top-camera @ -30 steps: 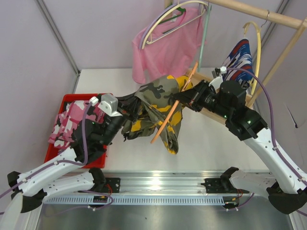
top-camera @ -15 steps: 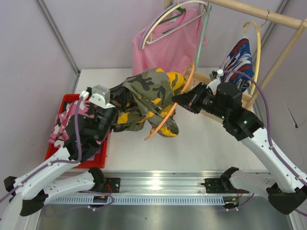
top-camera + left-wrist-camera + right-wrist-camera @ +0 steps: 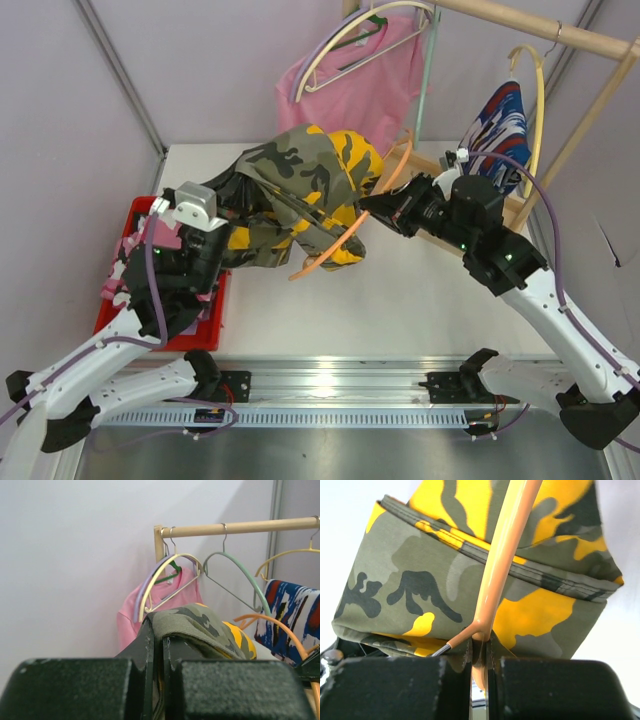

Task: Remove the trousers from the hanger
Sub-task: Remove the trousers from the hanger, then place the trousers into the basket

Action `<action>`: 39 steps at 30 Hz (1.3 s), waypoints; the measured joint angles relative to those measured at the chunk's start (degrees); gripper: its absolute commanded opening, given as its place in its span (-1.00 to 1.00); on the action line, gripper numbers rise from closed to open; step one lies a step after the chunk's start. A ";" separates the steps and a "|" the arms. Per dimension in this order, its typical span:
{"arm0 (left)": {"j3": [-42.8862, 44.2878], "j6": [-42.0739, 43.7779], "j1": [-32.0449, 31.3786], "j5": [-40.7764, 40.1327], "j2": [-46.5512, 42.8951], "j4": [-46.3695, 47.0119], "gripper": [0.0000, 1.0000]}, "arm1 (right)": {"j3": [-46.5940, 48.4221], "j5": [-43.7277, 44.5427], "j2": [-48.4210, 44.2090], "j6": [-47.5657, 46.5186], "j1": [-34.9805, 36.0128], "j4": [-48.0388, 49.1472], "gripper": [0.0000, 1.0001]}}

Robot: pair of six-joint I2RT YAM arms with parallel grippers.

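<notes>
The yellow-olive camouflage trousers [image 3: 300, 185] hang in the air between both arms, draped over an orange hanger [image 3: 345, 238]. My left gripper [image 3: 232, 200] is shut on the trousers' waistband edge at their left side; in the left wrist view the fabric [image 3: 200, 625] folds over the pinched fingers of the left gripper [image 3: 161, 630]. My right gripper [image 3: 375, 206] is shut on the hanger near its hook. In the right wrist view the orange hanger [image 3: 506, 555] rises from the right gripper [image 3: 481, 642] across the trousers [image 3: 420, 575].
A red bin [image 3: 212, 305] at the left holds pink-and-black camouflage trousers [image 3: 128, 248]. On the wooden rail [image 3: 540, 30] hang a pink T-shirt [image 3: 340, 95] and blue, white and red print trousers [image 3: 500, 125] on a yellow hanger.
My left gripper has lifted and drawn the camouflage trousers up and to the left. The orange hanger has swung flatter, its free end rising, while the right gripper has barely shifted.
</notes>
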 measured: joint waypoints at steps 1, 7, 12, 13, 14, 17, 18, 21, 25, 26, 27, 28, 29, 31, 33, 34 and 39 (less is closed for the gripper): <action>0.00 0.85 0.00 -0.09 -0.20 0.52 -1.00 | -0.22 0.15 0.02 0.61 0.00 0.35 -1.00; 0.04 4.76 0.00 -0.09 -1.03 2.40 -1.00 | -2.27 0.52 -0.20 4.70 0.00 3.02 -1.00; 0.83 7.17 0.00 -0.28 -1.01 2.51 -1.00 | -2.43 0.46 -0.15 5.55 0.00 3.56 -1.00; 1.25 7.85 0.00 -0.50 -0.85 2.51 -1.00 | -2.43 0.33 -0.11 5.62 0.02 3.72 -1.00; 1.88 8.57 0.00 -0.81 -0.59 2.51 -1.00 | -2.43 0.20 0.00 5.62 0.04 3.93 -1.00; 4.44 11.32 0.00 -2.27 1.01 2.60 -1.00 | -1.77 -0.59 0.70 5.35 0.11 3.80 -1.00; 5.20 12.00 0.00 -2.86 1.60 2.78 -0.99 | -1.27 -0.94 1.11 4.79 0.15 3.48 -1.00; 7.61 15.06 0.02 -5.70 3.54 4.33 -1.00 | -0.61 -2.38 1.92 1.70 0.17 2.01 -1.00; 11.89 19.41 0.76 -9.29 4.37 12.94 -1.00 | -1.68 -1.77 2.56 -5.03 0.15 -7.91 -1.00; 12.94 20.00 0.81 -9.75 4.13 14.71 -1.00 | -1.99 -1.22 2.82 -6.05 0.15 -10.58 -1.00; 14.01 20.63 0.87 -10.10 3.72 16.70 -1.00 | -2.23 -0.76 3.08 -6.99 0.20 -12.74 -1.00; 14.88 20.94 0.94 -10.19 3.08 18.29 -1.00 | -2.45 -0.48 3.17 -7.72 0.42 -14.45 -1.00; 15.50 21.27 1.01 -10.21 2.51 19.30 -1.00 | -2.54 -0.20 3.17 -8.13 0.57 -15.61 -1.00; 16.59 21.55 1.14 -10.23 0.81 19.43 -1.00 | -2.54 0.42 2.99 -8.96 0.79 -17.35 -1.00; 18.29 21.70 1.22 -10.25 -0.52 18.01 -1.00 | -2.51 0.98 2.75 -9.57 0.94 -17.97 -1.00; 19.69 21.79 1.27 -10.38 -0.81 16.15 -1.00 | -2.51 1.18 2.62 -9.75 0.96 -18.18 -1.00; 22.49 24.33 1.36 -13.11 -0.85 9.92 -0.99 | -2.51 2.32 2.25 -11.23 0.96 -19.30 -1.00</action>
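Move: The left gripper holds the camouflage trousers, the bulk of them about 5 cm to its right and 5 cm down; the orange hanger's middle lies some 11 cm right, 1 cm farther out and 13 cm lower, and the red bin roughly 26 cm left, 2 cm farther out and 47 cm below. From the right gripper, which grips the hanger at its neck, its middle is about 3 cm left and level fore and aft, and the blue patterned trousers some 18 cm ahead, 20 cm right and 5 cm lower. Keep both grips shut and draw the trousers off the orange hanger: ease the left gripper up and left, then sweep it quickly left, up and back, about 17 cm left and 15 cm up in all, turning it some 25 degrees counter-clockwise. Brace the hanger nearly still with the right gripper at first, then let that hand sink about 11 cm, rolling its left side down. ##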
